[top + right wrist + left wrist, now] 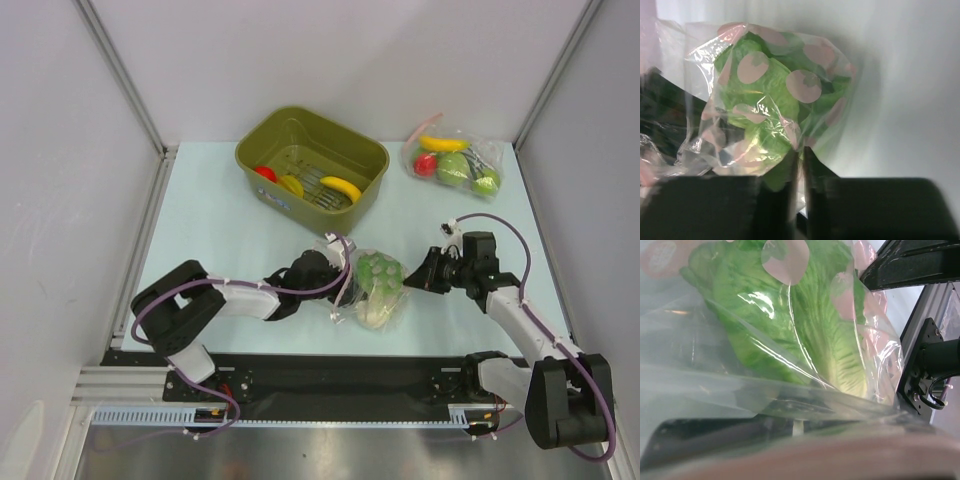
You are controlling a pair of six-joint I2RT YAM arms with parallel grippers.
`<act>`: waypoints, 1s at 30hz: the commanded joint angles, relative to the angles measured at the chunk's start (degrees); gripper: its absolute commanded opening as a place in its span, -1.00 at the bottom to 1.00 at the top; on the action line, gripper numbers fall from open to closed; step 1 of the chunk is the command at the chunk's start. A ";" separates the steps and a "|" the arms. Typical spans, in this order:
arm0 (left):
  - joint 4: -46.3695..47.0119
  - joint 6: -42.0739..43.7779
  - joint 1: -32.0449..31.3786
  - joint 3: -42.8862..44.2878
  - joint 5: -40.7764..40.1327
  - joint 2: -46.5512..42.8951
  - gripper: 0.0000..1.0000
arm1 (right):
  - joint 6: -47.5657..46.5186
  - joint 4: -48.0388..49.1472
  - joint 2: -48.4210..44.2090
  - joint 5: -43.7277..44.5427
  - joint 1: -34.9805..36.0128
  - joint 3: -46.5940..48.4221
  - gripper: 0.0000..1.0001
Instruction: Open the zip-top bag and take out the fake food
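Observation:
The zip-top bag (350, 262) lies at mid-table, crinkly clear film with pink spots, and the pale green-white cabbage (380, 282) is inside it. My left gripper (335, 278) is shut on the bag's left end; in the left wrist view film and cabbage (790, 330) fill the frame and hide the fingers. My right gripper (412, 280) sits at the bag's right side. In the right wrist view its jaws (801, 165) stand almost together, pinching a fold of the bag (805, 85) below the cabbage (765, 105). A banana (341, 188), a red fruit (265, 173) and a yellow piece (291, 185) lie in the bin.
The olive green bin (372, 150) stands at the back centre. A second clear bag (455, 160) with a banana, a red fruit and bright green fruits lies at the back right. Grey walls close in the left, right and back sides.

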 commanded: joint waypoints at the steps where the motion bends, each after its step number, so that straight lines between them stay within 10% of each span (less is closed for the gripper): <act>1: 0.80 1.30 -0.02 -0.59 -1.73 -2.76 -0.99 | 1.11 3.09 0.68 -3.47 -0.13 -0.49 -0.87; 30: -21.69 7.27 12.37 -2.08 2.74 -30.97 -0.99 | -4.86 -6.93 0.50 12.52 -6.46 9.44 -1.00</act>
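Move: The left hand, its fingers already nearly shut inside the bag's mouth, has the lettuce's middle about 6 cm to its right and level with it fore and aft; the bin lies some 30 cm ahead and 9 cm left. The right hand is half-open at the far end of the bag, practically at its fingers, with the lettuce's middle 6 cm left, 1 cm ahead and slightly lower. From it, the unopened bag lies roughly 31 cm ahead and 12 cm right. The right fingers shut on the film at the bag's right end and keep that pinch, creeping up about 3 cm and a little forward as an anchor. The left hand, keeping its nearly closed grip on the lettuce's stem end, starts forward and left while rising, then draws on left and up away from the right hand, ending about 10 cm higher and 6 to 7 cm farther left, with its fingertips tipping up slightly. ##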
